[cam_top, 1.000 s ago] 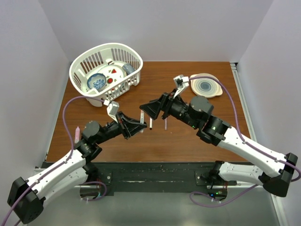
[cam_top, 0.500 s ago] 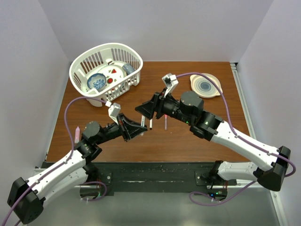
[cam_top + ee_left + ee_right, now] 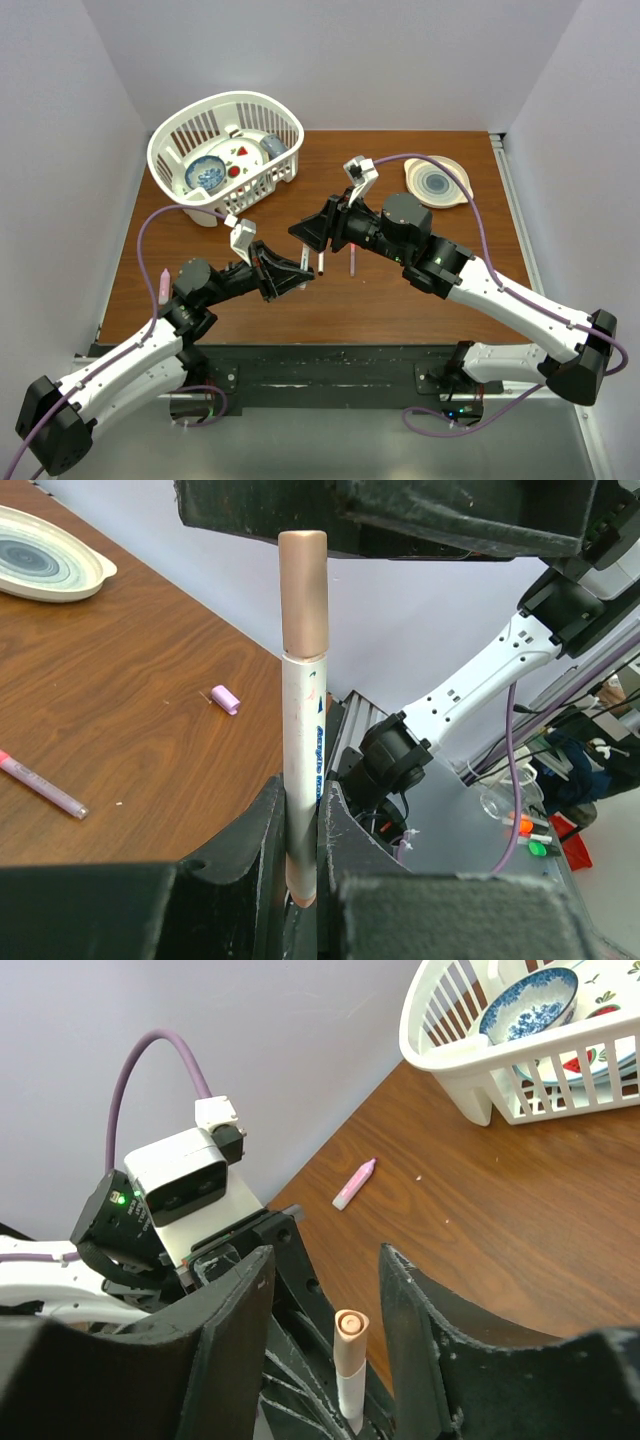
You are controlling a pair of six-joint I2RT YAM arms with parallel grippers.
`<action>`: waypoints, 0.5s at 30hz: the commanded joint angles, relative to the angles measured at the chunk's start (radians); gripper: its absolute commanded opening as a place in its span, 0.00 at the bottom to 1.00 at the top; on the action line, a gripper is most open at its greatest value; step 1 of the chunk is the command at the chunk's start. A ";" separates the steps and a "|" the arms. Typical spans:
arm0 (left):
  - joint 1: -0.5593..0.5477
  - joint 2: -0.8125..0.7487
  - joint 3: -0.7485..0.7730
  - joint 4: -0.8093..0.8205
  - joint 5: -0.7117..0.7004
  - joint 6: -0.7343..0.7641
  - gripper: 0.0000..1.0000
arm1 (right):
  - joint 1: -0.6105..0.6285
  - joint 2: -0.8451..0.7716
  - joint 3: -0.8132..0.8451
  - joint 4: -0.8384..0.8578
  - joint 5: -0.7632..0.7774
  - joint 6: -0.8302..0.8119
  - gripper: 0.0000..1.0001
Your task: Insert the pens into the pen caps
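Note:
My left gripper (image 3: 303,792) is shut on a white pen (image 3: 303,710) that stands upright between its fingers. A pale pink cap (image 3: 303,590) sits on the pen's top end. My right gripper (image 3: 325,1252) is open, with one finger on each side of that cap (image 3: 350,1335) and a gap on both sides. In the top view the two grippers meet at mid-table, left (image 3: 298,268) and right (image 3: 306,233). A lilac pen cap (image 3: 225,699) lies loose on the wood. Two more pens (image 3: 320,262) (image 3: 353,262) lie beside the grippers, and a pink pen (image 3: 163,285) lies at the left edge.
A white basket (image 3: 175,130) with dishes, one printed with red fruit, stands at the back left. A patterned plate (image 3: 437,182) sits at the back right. The right arm's purple cable loops over the plate.
The right arm swung left and brought its gripper over the capped end of the pen held by the left. The left arm stayed put.

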 commanded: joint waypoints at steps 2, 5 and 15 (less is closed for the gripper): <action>0.004 0.002 -0.002 0.061 0.018 0.000 0.00 | 0.003 0.006 0.006 0.021 -0.027 -0.005 0.46; 0.004 0.006 0.001 0.061 0.015 0.000 0.00 | 0.003 0.003 -0.012 0.027 -0.033 0.001 0.43; 0.004 0.028 0.052 0.035 -0.035 0.000 0.00 | 0.023 -0.018 -0.147 0.047 -0.095 0.029 0.00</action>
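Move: Just under the right fingers, which are still half open, the peach cap already sits on the white pen that the left hand holds; its middle is about 4 cm below the right hand and 1 cm back. From the left hand the cap is about 5 cm ahead and 6 cm up. From the right hand, a loose white pen lies on the table some 25 cm below, 7 cm ahead and 4 cm right; the pink pen is equally low and far ahead, 13 cm right. Sinking about 3 cm, gently at first and then quickly, the right hand brings its fingers down around the outer end of the peach cap and shuts them until they pinch it. The left hand keeps its grip on the pen's lower part and, right at the end, gives downwards by nearly 1 cm with a slight tip. ##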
